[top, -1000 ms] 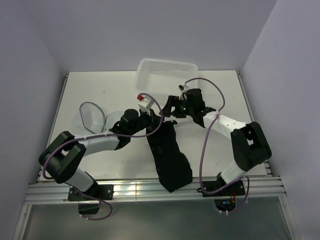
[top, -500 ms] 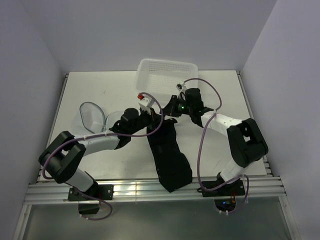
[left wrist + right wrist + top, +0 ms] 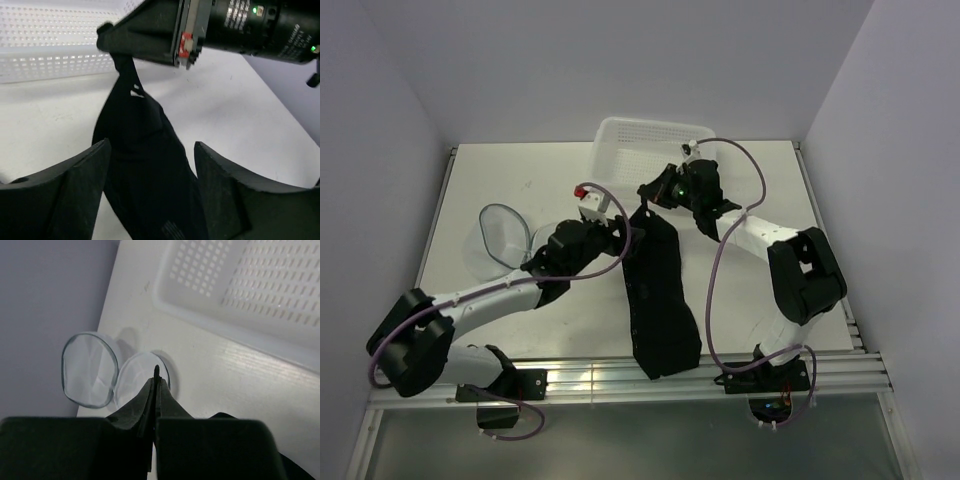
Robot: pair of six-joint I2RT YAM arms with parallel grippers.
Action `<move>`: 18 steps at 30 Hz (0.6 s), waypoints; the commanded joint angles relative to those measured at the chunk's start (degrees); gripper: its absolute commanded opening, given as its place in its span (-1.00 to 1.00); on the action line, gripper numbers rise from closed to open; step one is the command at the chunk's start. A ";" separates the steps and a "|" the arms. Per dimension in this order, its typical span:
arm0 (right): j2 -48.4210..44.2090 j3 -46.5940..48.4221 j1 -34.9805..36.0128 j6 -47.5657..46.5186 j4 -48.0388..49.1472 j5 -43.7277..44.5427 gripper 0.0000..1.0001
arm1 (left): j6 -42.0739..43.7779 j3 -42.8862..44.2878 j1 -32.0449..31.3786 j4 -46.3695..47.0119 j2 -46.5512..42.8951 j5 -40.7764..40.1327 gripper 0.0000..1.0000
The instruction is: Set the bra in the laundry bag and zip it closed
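The bra (image 3: 662, 300) is a long black piece of fabric hanging from my right gripper (image 3: 651, 192) down to the table's front edge. The right gripper (image 3: 156, 382) is shut on the bra's top end, and a thin black edge shows between its fingertips. In the left wrist view the right gripper (image 3: 111, 36) holds the bra (image 3: 142, 125) from above. My left gripper (image 3: 151, 145) is open, its fingers on either side of the hanging fabric. The laundry bag (image 3: 502, 232) lies open at the left, and both mesh halves (image 3: 90, 370) show in the right wrist view.
The white perforated basket (image 3: 650, 140) stands at the back centre, just behind the right gripper; it also shows in the right wrist view (image 3: 250, 285) and the left wrist view (image 3: 50, 45). Purple cables loop over both arms.
My right gripper has risen and moved back toward the basket, lifting the bra's top end. My left arm has swung its elbow out to the left, its gripper staying by the fabric.
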 commanded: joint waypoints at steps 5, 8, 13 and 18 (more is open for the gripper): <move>-1.23 6.28 0.09 -0.04 3.62 4.65 -1.00 | -10.27 -9.49 -6.23 -3.62 -8.34 -9.95 -0.79; -0.62 8.47 0.09 -0.93 2.21 4.65 -1.00 | -14.23 -11.27 -7.56 -0.12 -6.26 -7.25 -1.00; -0.70 9.01 0.27 -1.10 1.51 4.39 -1.00 | -16.88 -8.38 -8.97 5.34 2.71 -3.02 -1.00; -3.86 6.38 0.27 -2.51 0.72 4.39 -1.00 | -17.32 -5.12 -9.06 7.10 11.77 -3.81 -0.99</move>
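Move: The bra's middle lies about 8 cm back from the open left hand, 5 cm to its right and 15 cm below; its top end, already pinched in the right fingers, is about 11 cm ahead at hand height. The bag's lid lies some 20 cm left and 4 cm ahead, the laundry bag 35 cm left. From the right hand the bra's middle is about 19 cm back, 4 cm right and 15 cm below; the basket is 15 cm ahead. Down and back goes the left hand, after a slight rise: about 12 cm lower and 6 cm nearer the base, alongside the bra towards its middle, shutting its fingers early on the way and tipping some 20 degrees downward. It ends with its closed tips at the bra's middle; whether cloth is pinched can't be seen. The right hand keeps its pinch on the top end and lifts about 5 cm, easing forward. ##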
